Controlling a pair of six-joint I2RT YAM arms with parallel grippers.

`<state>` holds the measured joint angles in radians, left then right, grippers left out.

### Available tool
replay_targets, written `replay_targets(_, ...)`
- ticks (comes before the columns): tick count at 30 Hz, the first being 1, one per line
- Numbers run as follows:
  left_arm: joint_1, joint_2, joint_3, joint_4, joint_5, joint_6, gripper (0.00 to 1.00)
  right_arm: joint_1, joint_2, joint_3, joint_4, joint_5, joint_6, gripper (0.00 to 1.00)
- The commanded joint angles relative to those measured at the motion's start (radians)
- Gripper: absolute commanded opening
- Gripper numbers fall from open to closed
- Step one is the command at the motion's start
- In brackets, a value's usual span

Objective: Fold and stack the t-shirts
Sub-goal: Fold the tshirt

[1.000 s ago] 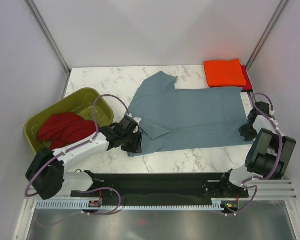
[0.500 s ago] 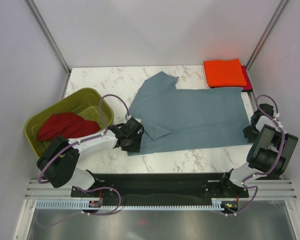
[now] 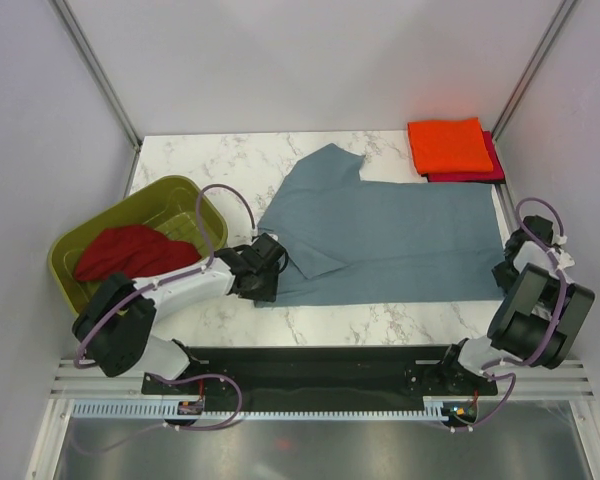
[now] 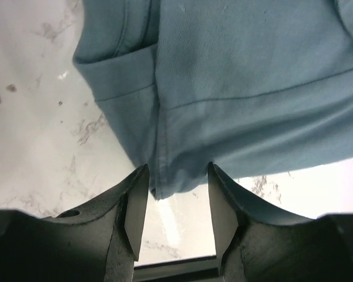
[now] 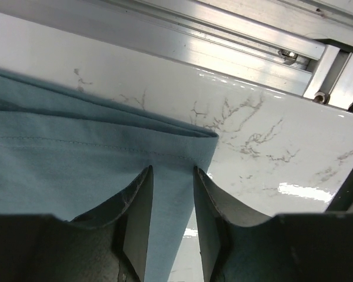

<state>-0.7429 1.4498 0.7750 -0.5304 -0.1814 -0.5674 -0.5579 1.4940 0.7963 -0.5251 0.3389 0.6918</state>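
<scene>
The slate blue-grey t-shirt (image 3: pixel 390 235) lies spread flat across the marble table, with one sleeve folded over at its left side. My left gripper (image 3: pixel 264 276) is at the shirt's near left corner. In the left wrist view it (image 4: pixel 177 168) is open, and the shirt's corner (image 4: pixel 167 179) dips between the fingertips without being pinched. My right gripper (image 3: pixel 508 268) is at the near right corner. It (image 5: pixel 172 171) is open, its fingers astride the hem (image 5: pixel 106 147). A folded orange t-shirt (image 3: pixel 447 146) lies on a magenta-red one (image 3: pixel 488 168) at the back right. A dark red t-shirt (image 3: pixel 130 252) is bunched in the tub.
The olive-green tub (image 3: pixel 185 192) stands at the table's left edge, close to my left arm. Grey walls and metal posts close in the table (image 3: pixel 210 160). An aluminium rail (image 5: pixel 235 29) runs along the right table edge, near my right gripper.
My right gripper drew toward the near edge. The blue-grey shirt's near hem went from crooked to straight, and its right corner slid right and nearer. My left elbow moved forward and right.
</scene>
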Motion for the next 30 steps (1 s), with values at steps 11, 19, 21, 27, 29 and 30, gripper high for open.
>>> replay_targets(11,0.158,-0.298,0.371,-0.195,0.265,0.092,0.54,0.352,-0.300,0.064,0.115,-0.249,-0.150,0.41)
replay_targets(19,0.511,-0.195,0.760,-0.197,0.647,0.103,0.55,0.886,-0.166,0.104,0.359,-0.257,-0.273,0.42)
replay_targets(21,0.595,-0.158,0.815,-0.188,0.738,0.087,0.54,1.047,-0.070,0.151,0.359,-0.181,-0.307,0.43)
replay_targets(27,0.793,-0.117,0.689,-0.022,0.938,-0.054,0.50,1.368,0.168,0.288,0.413,0.008,-0.487,0.43)
replay_targets(29,0.804,-0.137,0.627,-0.005,0.887,-0.060,0.50,1.434,0.207,0.325,0.435,0.018,-0.520,0.42)
replay_targets(30,0.813,-0.144,0.609,0.004,0.872,-0.055,0.51,1.454,0.244,0.337,0.441,0.017,-0.541,0.43)
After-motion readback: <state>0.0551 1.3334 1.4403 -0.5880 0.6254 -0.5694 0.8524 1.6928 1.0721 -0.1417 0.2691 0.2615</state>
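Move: The right hand is low over the t-shirt's near-right corner, which lies about 2 cm to its right and 3 cm back. The folded-in sleeve it goes for is some 44 cm to its left and 9 cm ahead, about 1 cm lower. From the left hand that sleeve is about 12 cm right and 11 cm ahead; the near-left corner is 2 cm left and 3 cm back, and the green bin's middle roughly 28 cm left and 15 cm ahead. The right hand comes up off the near-right corner and sweeps about 48 cm left across the t-shirt, arching some 12 cm up and forward before sinking and easing back a little, its wrist turning roughly 100 degrees counter-clockwise, until its half-open fingers hover over the folded-in sleeve. The left hand leaves the near-left corner and climbs steeply to clear the shirt, going also forward and then left to a place high by the bin's right rim and dipping slightly at the end, its left side rolling down and its fingers tipping up and out, still half open. ##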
